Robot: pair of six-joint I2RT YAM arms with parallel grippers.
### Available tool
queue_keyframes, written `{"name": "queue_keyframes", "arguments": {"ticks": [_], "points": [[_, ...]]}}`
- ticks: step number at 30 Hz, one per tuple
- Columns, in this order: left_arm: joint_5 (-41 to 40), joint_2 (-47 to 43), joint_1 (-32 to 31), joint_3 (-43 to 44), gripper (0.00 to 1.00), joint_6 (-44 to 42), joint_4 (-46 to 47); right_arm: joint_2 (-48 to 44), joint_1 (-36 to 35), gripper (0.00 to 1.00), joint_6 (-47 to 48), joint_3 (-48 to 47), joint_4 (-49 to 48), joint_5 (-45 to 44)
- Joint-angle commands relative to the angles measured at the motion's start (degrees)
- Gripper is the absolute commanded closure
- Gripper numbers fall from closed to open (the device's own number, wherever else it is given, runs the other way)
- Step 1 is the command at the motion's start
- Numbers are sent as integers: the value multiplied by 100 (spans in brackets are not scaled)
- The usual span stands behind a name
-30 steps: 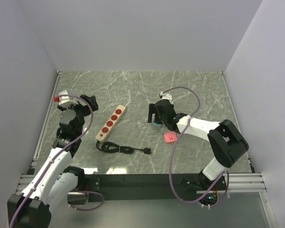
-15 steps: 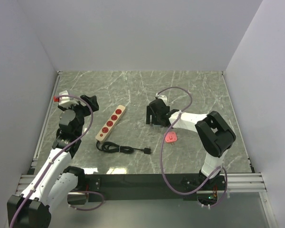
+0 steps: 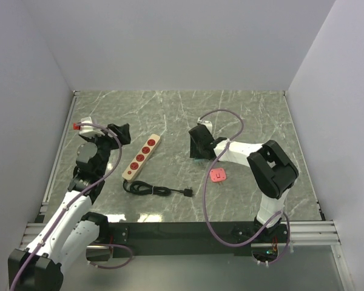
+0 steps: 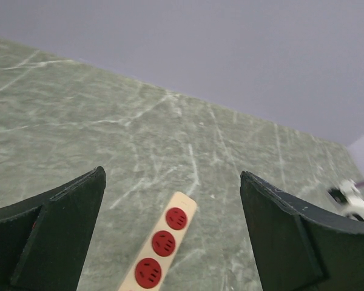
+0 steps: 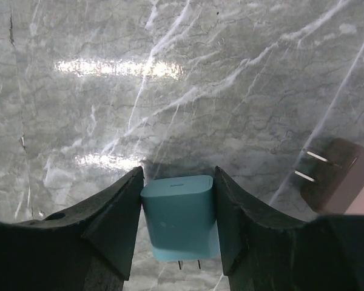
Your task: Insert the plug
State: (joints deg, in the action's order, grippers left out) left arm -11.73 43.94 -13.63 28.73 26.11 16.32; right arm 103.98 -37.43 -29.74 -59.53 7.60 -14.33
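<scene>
A beige power strip (image 3: pixel 141 157) with red sockets lies left of the middle; it also shows in the left wrist view (image 4: pixel 164 242). My right gripper (image 3: pixel 198 150) is shut on a teal plug (image 5: pixel 179 215), its pads pressed against both sides, with the two prongs pointing back toward the wrist. In the right wrist view the gripper (image 5: pixel 178 173) is close over the marble table. My left gripper (image 3: pixel 119 131) is open and empty, above and left of the strip, and the strip's far end lies between its jaws (image 4: pixel 170 176).
A pink plug (image 3: pixel 218 175) lies on the table to the right of my right gripper, and its prongs show in the right wrist view (image 5: pixel 337 179). The strip's black cable (image 3: pixel 151 190) coils in front of the strip and ends in a black plug (image 3: pixel 188 193). White walls enclose the table.
My right gripper has shifted a little left and back and closed on the teal plug, and the arm has folded in. My left wrist has turned slightly. The pink plug and strip stay put.
</scene>
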Motion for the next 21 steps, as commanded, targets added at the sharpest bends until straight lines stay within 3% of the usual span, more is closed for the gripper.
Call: {"name": "queue_keyframes", "arguments": {"ticks": [1,7,11,17,21], "points": [[557,-114,-244,-95,2,-220,583,-352,-36,100,100,-427,163,-132],[1433,70,-754,-166,4,-422,1162,-1046,-36,100,-76,-753,-170,341],[1822,473,-1115,-96,6,-510,1391,-1634,-36,100,-532,-552,-942,799],[2042,1010,-1704,45,5,-423,1909,-2267,-63,100,-1191,-16,-2121,1554],[1946,1248,-2011,133,5,-229,2348,-2426,-325,100,-1359,204,-2577,1573]]}}
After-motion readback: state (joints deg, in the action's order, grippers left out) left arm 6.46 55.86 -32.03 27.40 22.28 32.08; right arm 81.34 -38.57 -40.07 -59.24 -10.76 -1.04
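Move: The teal plug is already between the right fingers at table height; from the right hand the open left gripper hangs some 30 cm to the left, about 3 cm back and 24 cm higher. The power strip's middle lies about 20 cm left, level with the right hand, the brown adapter 7 cm right and 1 cm farther out, the red plug 6 cm right and 8 cm back. From the left hand the teal plug is about 30 cm right, 3 cm ahead and 24 cm below. The teal plug, still pinched in the right fingers, goes quickly up some 23 cm off the table and about 7 cm left towards the left gripper, while the right wrist swings its steeply down-pointing fingers up and leftward. To meet it, the left hand travels about 16 cm right and a little back, turning some 35 degrees clockwise with fingers staying wide open. ##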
